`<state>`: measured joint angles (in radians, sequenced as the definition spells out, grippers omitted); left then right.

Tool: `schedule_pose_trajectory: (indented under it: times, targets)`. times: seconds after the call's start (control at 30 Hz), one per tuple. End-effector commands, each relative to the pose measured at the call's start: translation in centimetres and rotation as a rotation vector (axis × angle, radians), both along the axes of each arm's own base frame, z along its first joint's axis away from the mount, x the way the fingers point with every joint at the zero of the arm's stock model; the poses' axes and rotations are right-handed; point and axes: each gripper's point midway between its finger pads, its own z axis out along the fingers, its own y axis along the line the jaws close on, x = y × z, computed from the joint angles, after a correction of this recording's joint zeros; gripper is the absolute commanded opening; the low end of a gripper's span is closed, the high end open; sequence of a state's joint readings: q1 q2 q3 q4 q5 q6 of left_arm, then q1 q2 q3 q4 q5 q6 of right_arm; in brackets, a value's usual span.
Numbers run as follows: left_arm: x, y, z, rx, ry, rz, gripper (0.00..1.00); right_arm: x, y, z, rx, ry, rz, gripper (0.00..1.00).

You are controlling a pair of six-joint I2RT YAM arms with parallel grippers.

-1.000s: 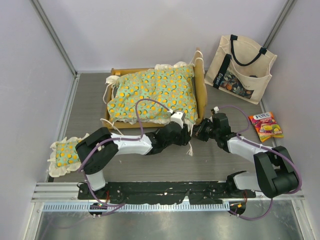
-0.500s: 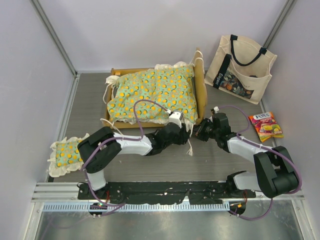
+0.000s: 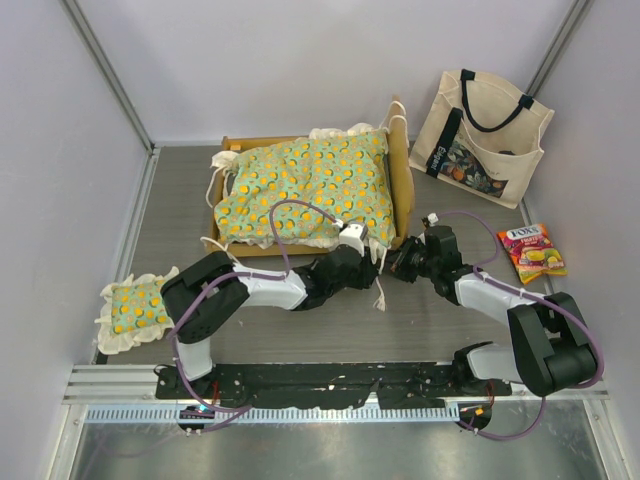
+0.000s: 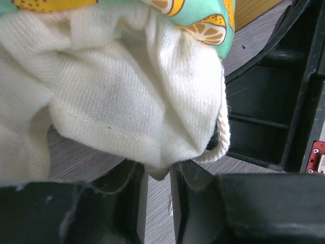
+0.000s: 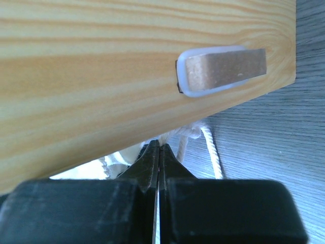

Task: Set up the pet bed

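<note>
The pet bed's light-wood frame stands at the back centre, and the green orange-print cushion lies over it with its cream ruffle hanging over the front. My left gripper is at the cushion's front right corner. In the left wrist view the left gripper is open by a narrow gap, and the tip of the ruffle dips between its fingertips. My right gripper sits by the headboard's lower corner. In its wrist view the right gripper is shut, with a white tie cord pinched at the tips under the wood panel.
A small matching ruffled pillow lies at the front left. A cream tote bag leans at the back right, and a sweets packet lies near the right wall. Another loose tie cord trails on the grey table between the arms.
The left gripper's jaws have narrowed around the ruffle corner and the hand has shifted slightly left. The right arm has stayed still.
</note>
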<state>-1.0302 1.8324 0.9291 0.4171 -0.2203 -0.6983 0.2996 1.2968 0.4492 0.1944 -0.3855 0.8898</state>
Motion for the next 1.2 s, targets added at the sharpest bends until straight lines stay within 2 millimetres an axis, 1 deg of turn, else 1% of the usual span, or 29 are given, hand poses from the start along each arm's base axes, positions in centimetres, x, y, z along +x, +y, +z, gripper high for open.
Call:
schedule_pose_trajectory:
  times: [0.0,0.07,0.1,0.17,0.2,0.33,0.4,0.43,0.47,0.5,0.57,0.63,0.67,0.73,0.77,0.8,0.87,0.93,0.97,1.03,1.07,1.17]
  targets:
    - [1.9,-1.5,2.9,-0.082,-0.073,0.012,0.22,0.9,1.4,3.2,0.057,-0.108,0.054,0.01]
    - [2.1,-1.5,3.0,-0.083,-0.073,0.013,0.17,0.8,1.4,3.2,0.055,-0.11,0.056,0.01]
    - [2.0,-1.6,3.0,-0.084,-0.071,0.009,0.12,0.8,1.4,3.2,0.056,-0.109,0.055,0.01]
    - [2.0,-1.6,2.9,-0.083,-0.071,0.007,0.05,0.7,1.3,3.1,0.054,-0.107,0.056,0.01]
    - [2.0,-1.5,2.9,-0.081,-0.072,0.008,0.0,0.7,1.3,3.0,0.054,-0.106,0.058,0.01]
    - [2.0,-1.6,3.1,-0.08,-0.079,-0.005,0.0,0.6,1.3,3.0,0.052,-0.107,0.057,0.04]
    - [1.9,-1.5,3.0,-0.07,-0.078,-0.007,0.0,0.7,1.2,3.1,0.047,-0.111,0.049,0.09]
    - [1.8,-1.4,2.9,-0.064,-0.076,-0.008,0.0,0.8,1.0,3.1,0.041,-0.114,0.039,0.12]
    - [1.8,-1.3,2.7,-0.058,-0.074,-0.009,0.0,0.9,0.9,3.3,0.036,-0.123,0.033,0.19]
    - [1.7,-1.1,2.5,-0.051,-0.07,-0.009,0.0,0.9,0.7,3.3,0.021,-0.122,0.025,0.23]
    - [1.5,-0.7,2.2,-0.044,-0.065,-0.006,0.0,1.3,-0.1,3.2,-0.024,-0.132,-0.007,0.3]
    - [1.2,-0.3,1.9,-0.035,-0.055,-0.002,0.0,1.2,-0.9,3.3,-0.077,-0.137,-0.021,0.34]
    - [1.2,-0.2,1.6,-0.029,-0.051,-0.001,0.0,1.3,-1.6,3.2,-0.109,-0.136,-0.043,0.38]
    - [1.0,0.1,1.3,-0.022,-0.044,-0.001,0.0,1.1,-2.1,3.0,-0.147,-0.141,-0.044,0.4]
    - [0.9,0.1,1.1,-0.023,-0.04,0.001,0.0,0.8,-2.6,2.4,-0.179,-0.121,-0.054,0.41]
    - [0.8,0.3,1.0,-0.017,-0.035,-0.001,0.0,1.0,-2.8,2.6,-0.186,-0.134,-0.058,0.41]
    - [0.6,0.6,0.5,-0.001,-0.02,0.003,0.0,0.0,-3.7,1.3,-0.241,-0.088,-0.059,0.41]
    - [0.4,0.9,0.1,0.009,-0.006,0.008,0.0,-0.3,-3.9,1.3,-0.252,-0.101,-0.051,0.41]
    - [0.3,1.1,0.0,0.012,0.001,0.011,0.0,-0.9,-4.0,0.8,-0.26,-0.087,-0.044,0.41]
    - [0.0,1.5,-0.4,0.022,0.014,0.013,0.0,-1.4,-4.1,0.8,-0.265,-0.093,-0.032,0.41]
    - [-0.1,1.8,-0.6,0.023,0.024,0.021,0.0,-1.9,-4.3,0.2,-0.273,-0.078,-0.026,0.41]
    - [-0.5,2.1,-1.0,0.026,0.036,0.019,0.0,-2.8,-4.2,-0.2,-0.269,-0.08,-0.004,0.41]
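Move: The cushion's ruffle corner already sits between the left hand's half-open fingertips, about 1 cm ahead; the knotted tie cord is some 4 cm to the right, level with the fingers. The right hand's shut fingers hold that cord right at their tips, and the pet bed's tall end board has its near end about 5 cm ahead and 1 cm right of them. The cord's tassel lies about 8 cm back, 2 cm left and 5 cm below the right fingers. The left fingers shut on the cream ruffle corner and pinch it, the hand almost still until it draws the corner about 2.5 cm down and a little to the left. Meanwhile the right fingers open off the tie cord, rise slightly, then back away some 4 cm to the right and 2 cm towards the base, rolling over about 15 degrees. ##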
